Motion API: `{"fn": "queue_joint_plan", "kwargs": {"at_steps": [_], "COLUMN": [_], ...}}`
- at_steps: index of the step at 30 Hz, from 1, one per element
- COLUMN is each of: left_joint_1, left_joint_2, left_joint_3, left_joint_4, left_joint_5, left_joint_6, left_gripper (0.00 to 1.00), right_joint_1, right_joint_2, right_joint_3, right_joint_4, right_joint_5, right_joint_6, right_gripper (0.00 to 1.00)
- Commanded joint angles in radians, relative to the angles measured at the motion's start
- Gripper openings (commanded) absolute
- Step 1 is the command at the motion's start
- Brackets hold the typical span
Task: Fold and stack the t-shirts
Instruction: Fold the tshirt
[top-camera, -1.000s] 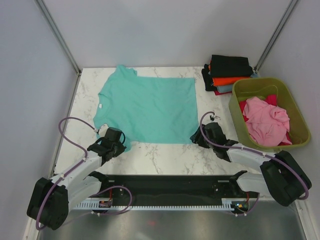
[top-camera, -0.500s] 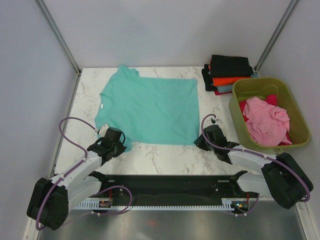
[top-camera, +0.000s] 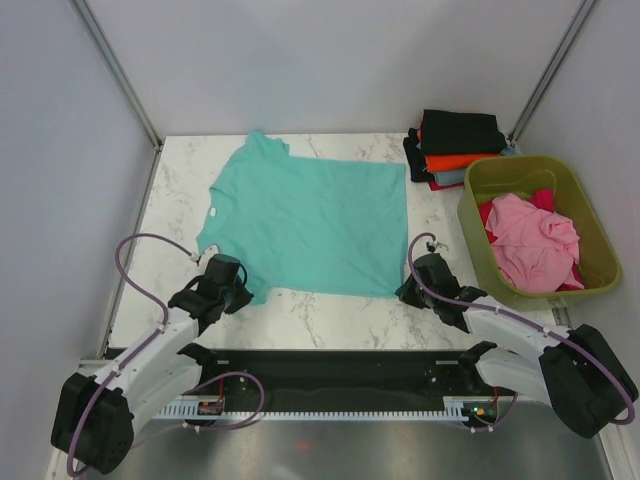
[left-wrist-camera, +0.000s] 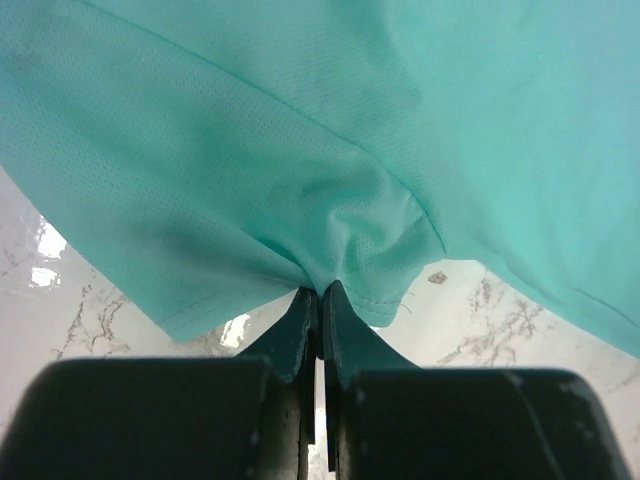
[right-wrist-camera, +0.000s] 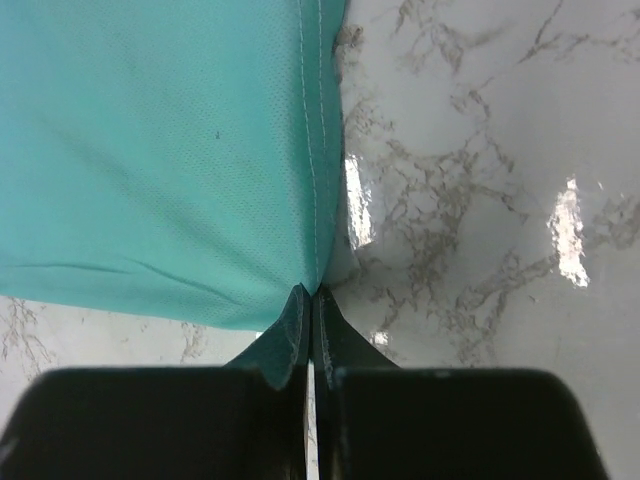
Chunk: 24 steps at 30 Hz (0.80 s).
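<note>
A teal t-shirt lies spread flat on the marble table, neck to the left. My left gripper is shut on the shirt's near left sleeve, where the cloth bunches at the closed jaws. My right gripper is shut on the shirt's near right hem corner, the jaws pinched together. A stack of folded t-shirts, black on top with orange and red below, sits at the back right. A pink t-shirt lies crumpled in the olive tub.
The olive-green tub stands at the right edge, holding the pink shirt over red cloth. Grey walls enclose the table on three sides. A black rail runs along the near edge between the arm bases.
The right gripper closed on the shirt's near right corner and drew slightly right and nearer. The whole shirt shifted a little to the right. The left gripper stayed shut on the sleeve.
</note>
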Motion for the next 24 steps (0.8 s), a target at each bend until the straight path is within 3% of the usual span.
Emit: {"fn": "queue_joint_plan", "kwargs": {"at_steps": [1, 11, 17, 24], "left_joint_1": [-0.003, -0.026, -0.025, -0.025], "left_joint_2": [-0.033, -0.053, -0.032, 0.118], "left_joint_3": [0.081, 0.171, 0.315, 0.541], "left_joint_4": [-0.047, -0.145, -0.26, -0.361], "left_joint_5": [0.041, 0.123, 0.141, 0.106], "left_joint_6": [0.069, 0.104, 0.191, 0.363], "left_gripper": [0.02, 0.02, 0.02, 0.02], "right_joint_1": [0.005, 0.005, 0.006, 0.006], "right_joint_2": [-0.051, -0.172, -0.218, -0.172], "right_joint_3": [0.02, 0.013, 0.059, 0.189], "right_joint_4": [-0.101, -0.236, -0.306, -0.346], "right_joint_5": [0.027, 0.007, 0.009, 0.02], "right_joint_6": [-0.015, -0.008, -0.013, -0.068], "right_gripper": [0.0, 0.0, 0.0, 0.0]}}
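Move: At the left fingers is the teal t-shirt's near-left sleeve; its far-left sleeve lies some 38 cm ahead, in line with that hand, about 2 cm lower. The right fingers hold the near hem corner, with the far hem corner about 31 cm ahead and 2 cm to the right, 1 cm lower. From the right hand, the folded stack is roughly 35 cm ahead and 16 cm right, 4 cm higher; the bin is about 17 cm ahead, 29 cm right, 5 cm higher. Lifting the pinched sleeve, the left hand climbs about 11 cm, ever faster, drifting some 3 cm right and finally a little forward while turning about 15 degrees clockwise. The right hand, still pinching the hem corner, first draws back 3 cm and slightly right, low over the table, then starts up and eases forward, ending near 4 cm higher. ##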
